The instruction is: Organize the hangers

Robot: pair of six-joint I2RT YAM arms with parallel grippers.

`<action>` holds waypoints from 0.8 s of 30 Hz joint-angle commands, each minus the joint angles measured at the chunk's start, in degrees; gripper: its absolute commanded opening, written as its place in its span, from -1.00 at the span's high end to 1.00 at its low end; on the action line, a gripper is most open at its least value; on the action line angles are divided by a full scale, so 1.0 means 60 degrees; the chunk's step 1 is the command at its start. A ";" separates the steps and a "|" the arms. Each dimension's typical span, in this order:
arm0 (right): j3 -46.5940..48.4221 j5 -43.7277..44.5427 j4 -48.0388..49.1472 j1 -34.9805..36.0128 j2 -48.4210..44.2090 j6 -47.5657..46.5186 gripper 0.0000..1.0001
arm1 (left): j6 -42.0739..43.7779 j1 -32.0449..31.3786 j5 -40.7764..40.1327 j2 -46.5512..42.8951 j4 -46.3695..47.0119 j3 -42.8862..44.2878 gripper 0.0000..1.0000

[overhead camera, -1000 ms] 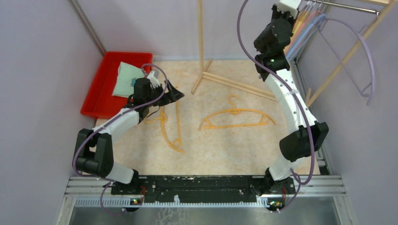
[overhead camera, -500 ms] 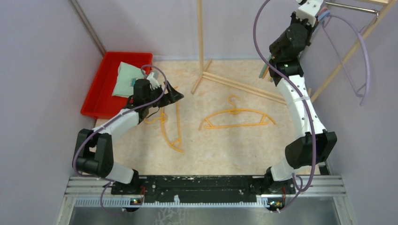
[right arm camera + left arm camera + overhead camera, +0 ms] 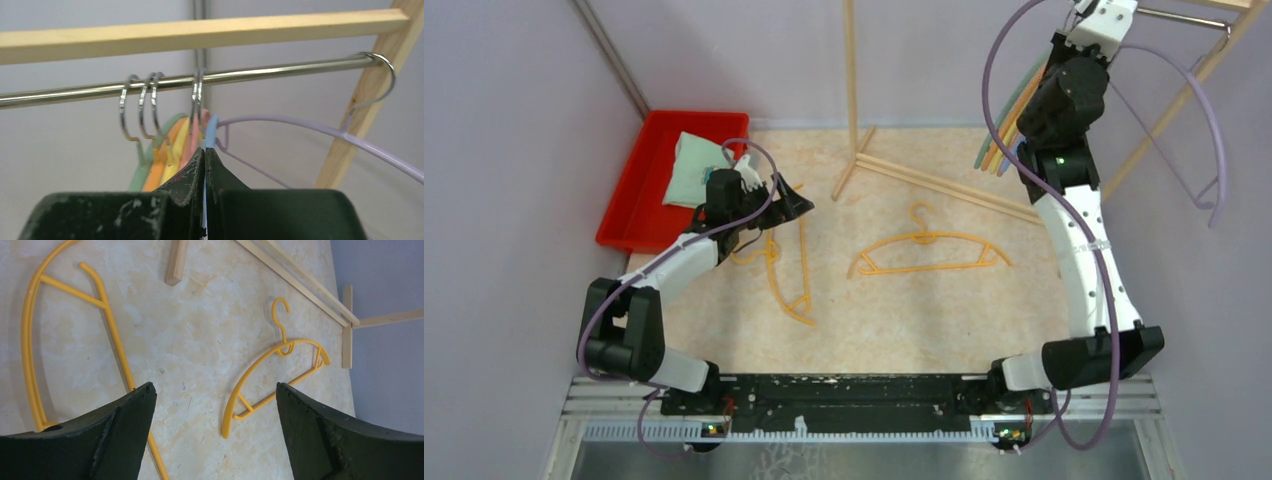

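Observation:
Two orange-yellow hangers lie flat on the floor, one in the middle [image 3: 929,250] and one to its left [image 3: 786,285]; both show in the left wrist view, the middle one on the right [image 3: 270,375] and the other at the left edge [image 3: 30,340]. My left gripper [image 3: 796,203] is open and empty, hovering over the floor between them [image 3: 215,390]. My right gripper [image 3: 205,152] is raised to the metal rail [image 3: 280,70] and shut and empty in front of a blue hanger [image 3: 212,130]. Green [image 3: 150,160], orange [image 3: 162,165], yellow [image 3: 179,145] and pink hangers hang beside it. A lavender hanger [image 3: 350,140] hangs at the rail's right end.
A red tray [image 3: 639,200] with a pale green cloth [image 3: 696,168] sits at the back left. The wooden rack's poles and feet [image 3: 924,175] stand at the back and right, with a wooden top bar [image 3: 200,32] above the rail. Grey walls close both sides.
My right arm has moved to the right along the rail. The hung hangers now dangle left of that arm. My left arm has hardly moved.

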 commanded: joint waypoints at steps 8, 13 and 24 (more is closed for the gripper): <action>0.1134 -0.5749 -0.2812 0.0777 -0.1524 0.0973 0.64 | 0.0502 0.0136 -0.0080 0.0247 -0.0187 0.0173 -0.91; 0.1642 -0.6518 -0.4062 0.1958 -0.1159 0.0810 0.08 | 0.0507 0.0159 -0.0250 0.0418 -0.0165 0.0220 -0.94; 0.1550 -0.8371 -0.6127 0.3637 0.0895 0.2922 -0.39 | 0.0780 0.0180 -0.0723 0.0052 -0.1054 0.0309 -0.99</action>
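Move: From the right hand, up at the rail, the left orange hanger lies some 47 cm to its left, about 5 cm nearer the base and 52 cm below; the right orange hanger lies around 19 cm to its left and 3 cm back, and the stand's floor beam some 12 cm left and 11 cm ahead, both equally low. From the left hand the left orange hanger is roughly 4 cm left, 4 cm back and 15 cm below, the right orange hanger about 27 cm right and 1 cm back. Away from the hung hangers, the right hand sweeps fast, some 27 cm left, towards the left orange hanger, first rising about 5 cm and easing back, then dropping 10 cm. It turns some 65 degrees counter-clockwise, tips downward, and its shut fingers open to about two-thirds. The left hand, fingers still wide, sinks about 3 cm over the left orange hanger, still clear of it. ##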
